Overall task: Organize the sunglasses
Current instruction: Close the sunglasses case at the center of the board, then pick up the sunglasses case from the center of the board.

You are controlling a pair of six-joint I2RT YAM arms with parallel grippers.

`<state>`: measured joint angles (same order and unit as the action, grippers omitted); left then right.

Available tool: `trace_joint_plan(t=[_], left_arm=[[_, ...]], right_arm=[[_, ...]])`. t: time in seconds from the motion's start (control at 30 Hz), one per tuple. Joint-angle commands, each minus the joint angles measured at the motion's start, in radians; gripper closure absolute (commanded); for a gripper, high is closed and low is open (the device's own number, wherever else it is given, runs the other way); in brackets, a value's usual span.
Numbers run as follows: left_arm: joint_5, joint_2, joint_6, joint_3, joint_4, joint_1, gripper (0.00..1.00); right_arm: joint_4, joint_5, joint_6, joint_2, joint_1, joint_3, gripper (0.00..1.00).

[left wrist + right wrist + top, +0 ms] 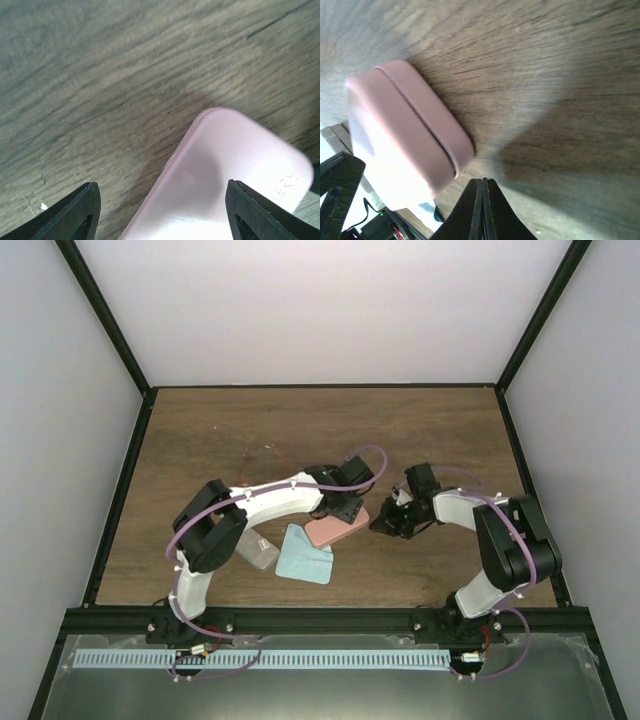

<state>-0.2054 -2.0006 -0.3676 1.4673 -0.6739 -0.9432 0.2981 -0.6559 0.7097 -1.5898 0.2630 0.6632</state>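
Observation:
A thin wire-framed pair of sunglasses (264,455) lies on the table behind the left arm, faint in the top view. A closed pink oblong case (336,530) lies at mid-table. My left gripper (347,510) hovers over its far end, open. In the left wrist view the case (220,185) lies beneath the right finger of my left gripper (162,212), and neither finger presses on it. My right gripper (380,525) sits just right of the case, shut and empty. In the right wrist view its joined tips (483,192) point past the corner of the case (405,125).
A grey case (258,551) lies under the left arm's elbow. A light blue cloth (304,556) is spread next to it, in front of the pink case. Dark frame rails (120,480) border the wooden table (430,430).

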Motion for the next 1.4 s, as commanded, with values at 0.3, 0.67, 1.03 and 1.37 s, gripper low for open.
trace_joint_plan(t=[0.3, 0.67, 1.03, 1.37], left_arm=[[-0.020, 0.175, -0.089, 0.091, -0.003, 0.107, 0.03], [0.058, 0.189, 0.305, -0.085, 0.011, 0.013, 0.00], [0.128, 0.077, 0.407, -0.075, -0.031, -0.009, 0.00], [0.103, -0.032, 0.415, -0.041, -0.030, -0.017, 0.01]], right_arm=[[0.189, 0.176, -0.008, 0.165, 0.000, 0.204, 0.94], [0.338, 0.461, -0.137, 0.184, -0.166, 0.399, 0.30], [0.267, 0.279, -0.142, 0.245, -0.272, 0.265, 0.18], [0.274, 0.273, -0.153, 0.241, -0.278, 0.271, 0.18]])
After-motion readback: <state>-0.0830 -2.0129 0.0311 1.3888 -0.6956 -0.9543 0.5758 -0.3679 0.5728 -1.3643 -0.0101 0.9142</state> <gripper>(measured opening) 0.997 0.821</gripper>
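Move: The closed pink sunglasses case has its middle about 4 cm back and 3 cm left of the left hand, some 3 cm lower; from the right hand it lies about 8 cm to the left, level with it ahead and in height. The blue cloth is on the table about 10 cm back and 10 cm left of the left hand, the grey case some 20 cm left and 8 cm back of it. The pink case, lid already shut, is what the left hand comes down around: it first lifts some 11 cm and forward, opening its fingers wide, then swings back and sinks, turning about 25 degrees clockwise until its fingers straddle the case. The right hand leaves the case's right end, rising forward, then sweeping right, its shut fingers opening; it eases back slightly before stopping. ##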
